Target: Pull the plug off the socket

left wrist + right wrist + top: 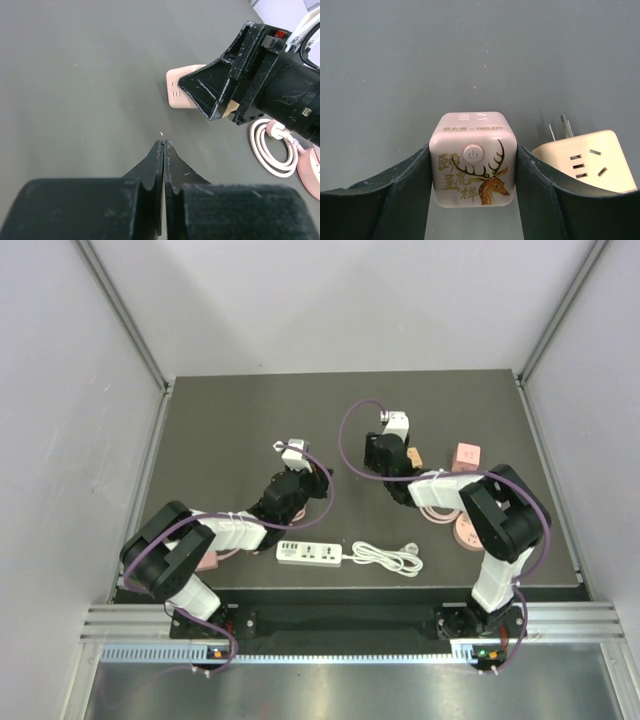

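Note:
A pink cube socket (pixel 472 157) with a deer picture and a power button sits between the fingers of my right gripper (pixel 472 155), which is shut on its two sides. Just right of it lies a cream plug adapter (pixel 587 160), apart from the cube, with its metal prongs (pixel 562 127) bare and pointing away. In the left wrist view the same pink cube (pixel 181 92) pokes out from the right gripper (pixel 200 97). My left gripper (pixel 163 143) is shut on nothing, low over bare mat, a short way left of the cube. From above, the right gripper (pixel 385 455) hides the cube.
A white power strip (pixel 310 553) with its coiled white cable (pixel 388 558) lies near the front edge. A pink box (pixel 466 456) stands at the right. A pink coiled cord (pixel 272 150) and a pink round base (pixel 468 530) lie by the right arm.

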Controlling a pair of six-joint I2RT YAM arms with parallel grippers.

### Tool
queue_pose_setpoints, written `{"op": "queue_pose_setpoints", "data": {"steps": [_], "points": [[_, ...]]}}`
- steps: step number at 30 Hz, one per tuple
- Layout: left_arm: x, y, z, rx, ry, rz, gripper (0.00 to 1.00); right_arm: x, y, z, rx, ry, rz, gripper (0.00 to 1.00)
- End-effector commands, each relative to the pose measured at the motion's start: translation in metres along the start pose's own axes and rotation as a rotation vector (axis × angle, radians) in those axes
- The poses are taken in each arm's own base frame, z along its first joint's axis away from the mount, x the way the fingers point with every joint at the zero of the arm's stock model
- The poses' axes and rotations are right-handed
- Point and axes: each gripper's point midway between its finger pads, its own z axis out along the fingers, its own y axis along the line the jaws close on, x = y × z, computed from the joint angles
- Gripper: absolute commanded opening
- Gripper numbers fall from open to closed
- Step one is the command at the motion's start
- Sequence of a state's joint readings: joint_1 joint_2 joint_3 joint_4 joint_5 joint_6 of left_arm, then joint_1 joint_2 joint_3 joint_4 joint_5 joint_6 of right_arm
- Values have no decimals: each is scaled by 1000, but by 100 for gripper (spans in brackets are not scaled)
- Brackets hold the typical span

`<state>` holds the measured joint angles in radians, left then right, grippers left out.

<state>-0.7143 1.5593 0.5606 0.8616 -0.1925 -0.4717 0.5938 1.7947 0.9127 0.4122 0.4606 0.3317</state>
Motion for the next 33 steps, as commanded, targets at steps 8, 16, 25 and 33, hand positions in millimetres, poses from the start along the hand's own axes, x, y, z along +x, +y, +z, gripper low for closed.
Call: {"op": "queue_pose_setpoints", "data": {"steps": [8,16,25,33], "points": [[-29,-11,-3,45,-94,-37,0,-7,6,-8,14,5,-8,55],[-29,-12,-4,51,-93,-38,0,-7,7,-22,-1,42,-13,85],[-28,-22,-3,108,-79,-33,0,-55,13,-57,-25,38,16,93],[6,-89,11,455,108,-55,0,-76,-38,-102,179,148,48,91]]}}
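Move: The right hand already holds the deer-printed pink plug; its landing spot is right underneath, about 1 cm back and 4 cm below the hand point. A tan plug stands roughly 3 cm ahead and 7 cm to the right, a pink block about 3 cm ahead and 21 cm right, and the coiled pink cable some 8 cm back and 15 cm right. From the left hand, the spot is around 6 cm ahead, 12 cm right and 9 cm below. Down and back by a bare centimetre or so, the right hand eases the deer-printed plug onto the table, tipping about 5 degrees nose-down and spreading its fingers to let go. It backs off a little more, then rises briskly by some 10 cm, clear of the plug. Late on, the shut left hand swings right towards the plug, turning clockwise. ##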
